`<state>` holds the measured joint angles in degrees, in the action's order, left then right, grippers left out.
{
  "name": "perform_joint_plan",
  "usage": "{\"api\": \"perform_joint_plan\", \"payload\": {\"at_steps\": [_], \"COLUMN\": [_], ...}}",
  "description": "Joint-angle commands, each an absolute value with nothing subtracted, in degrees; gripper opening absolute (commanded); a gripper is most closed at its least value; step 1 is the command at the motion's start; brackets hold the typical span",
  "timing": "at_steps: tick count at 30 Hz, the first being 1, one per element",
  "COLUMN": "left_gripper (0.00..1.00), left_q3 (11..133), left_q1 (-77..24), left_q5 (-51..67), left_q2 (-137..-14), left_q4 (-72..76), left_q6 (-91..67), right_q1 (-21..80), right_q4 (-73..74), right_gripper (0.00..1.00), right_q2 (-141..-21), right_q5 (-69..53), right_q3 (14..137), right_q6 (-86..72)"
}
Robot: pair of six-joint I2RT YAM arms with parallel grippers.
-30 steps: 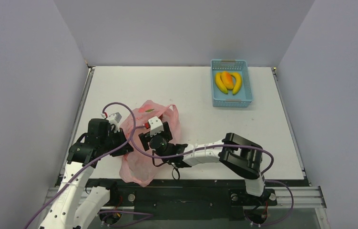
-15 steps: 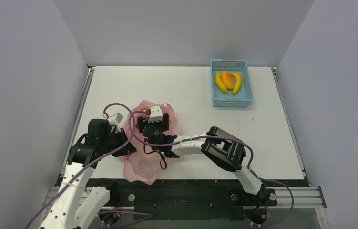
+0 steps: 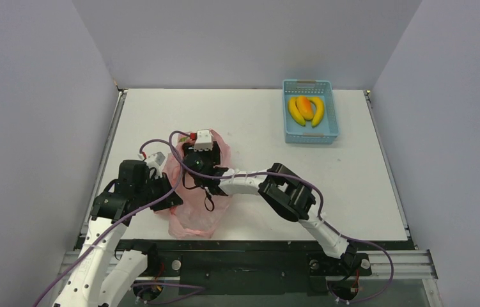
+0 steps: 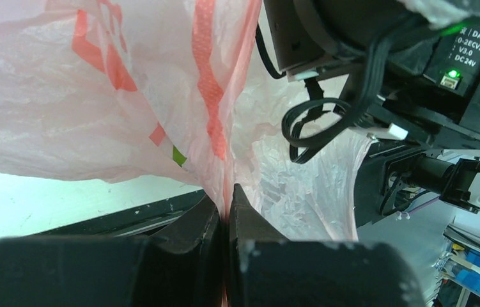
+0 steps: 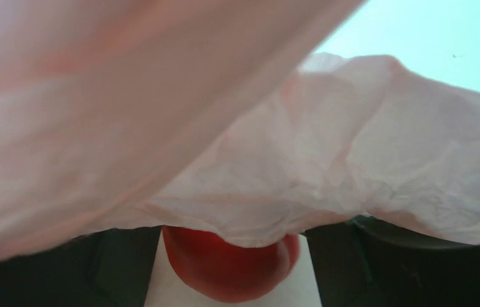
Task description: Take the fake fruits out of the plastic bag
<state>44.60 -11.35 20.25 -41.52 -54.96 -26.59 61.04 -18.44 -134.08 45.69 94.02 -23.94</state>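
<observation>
The pink plastic bag (image 3: 192,214) lies crumpled at the near left of the table. My left gripper (image 3: 168,195) is shut on a fold of its edge (image 4: 227,192), holding the film (image 4: 96,96) up. My right gripper (image 3: 200,146) reaches into the bag's far end, and film (image 5: 288,160) drapes over its camera. A red apple (image 5: 224,268) sits on the table between its two dark fingers (image 5: 122,268), which stand wide apart around it. Whether they touch it I cannot tell. Two yellow bananas (image 3: 296,112) and an orange-yellow fruit (image 3: 305,105) lie in the basket.
A light-blue slotted basket (image 3: 310,135) stands at the far right of the white table. Grey walls close in the left, back and right sides. The right arm (image 3: 288,195) stretches across the near middle, its purple cable looping over the bag.
My right arm has pushed farther away and leftward, deeper into the bag. The bag has bunched up around it. The left gripper has kept its hold in place.
</observation>
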Motion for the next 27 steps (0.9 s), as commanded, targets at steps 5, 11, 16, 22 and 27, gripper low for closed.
{"api": "perform_joint_plan", "payload": {"at_steps": [5, 11, 16, 22, 27], "left_gripper": [0.01, 0.01, 0.02, 0.02, 0.01], "left_q3": [47.0, 46.9, 47.7, 47.2, 47.0], "left_q1": [-11.6, -11.6, -11.6, -11.6, -11.4], "left_q5": [20.3, 19.8, 19.2, 19.2, 19.5], "left_q2": [-41.5, -42.0, -42.2, -42.8, -43.2], "left_q4": [-55.5, -55.7, -56.1, -55.7, -55.5], "left_q6": [-23.7, -23.2, -22.9, -22.6, -22.7], "right_q1": [58.8, 58.7, 59.9, 64.0, 64.8], "right_q4": [-12.6, -13.4, -16.4, -20.5, -21.0], "right_gripper": [0.68, 0.57, 0.27, 0.07, 0.03], "right_q2": [-135.4, -135.3, -130.2, -119.7, -110.2], "right_q5": [43.5, 41.3, 40.3, 39.7, 30.8], "right_q3": [96.2, 96.0, 92.5, 83.5, 74.3], "right_q6": [-25.1, -23.5, -18.8, -12.0, -16.0]}}
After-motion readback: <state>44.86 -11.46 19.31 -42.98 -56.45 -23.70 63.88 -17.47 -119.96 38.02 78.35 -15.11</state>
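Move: The tomato sits between the right hand's open fingers, about 1 cm ahead of and 1 cm below the hand point and centred left to right, under a fold of the pink plastic bag. A brownish-green fruit lies about 6 cm left, 2 cm back and 3 cm lower. The left gripper, pinching the bag's edge, is some 23 cm back, 4 cm left and 8 cm higher; from that left hand the tomato is roughly 24 cm ahead, 4 cm right and 9 cm down. The right hand eases about 1 cm farther forward and down inside the bag while its fingers close on the tomato's two sides and pinch it. With the grip kept, it then reverses and draws the tomato back some 7 cm towards the robot, drifting a little right, rising nearly 3 cm late on and swinging some 10 degrees counter-clockwise, while the left gripper stays nearly still and keeps its pinch on the bag's edge. ##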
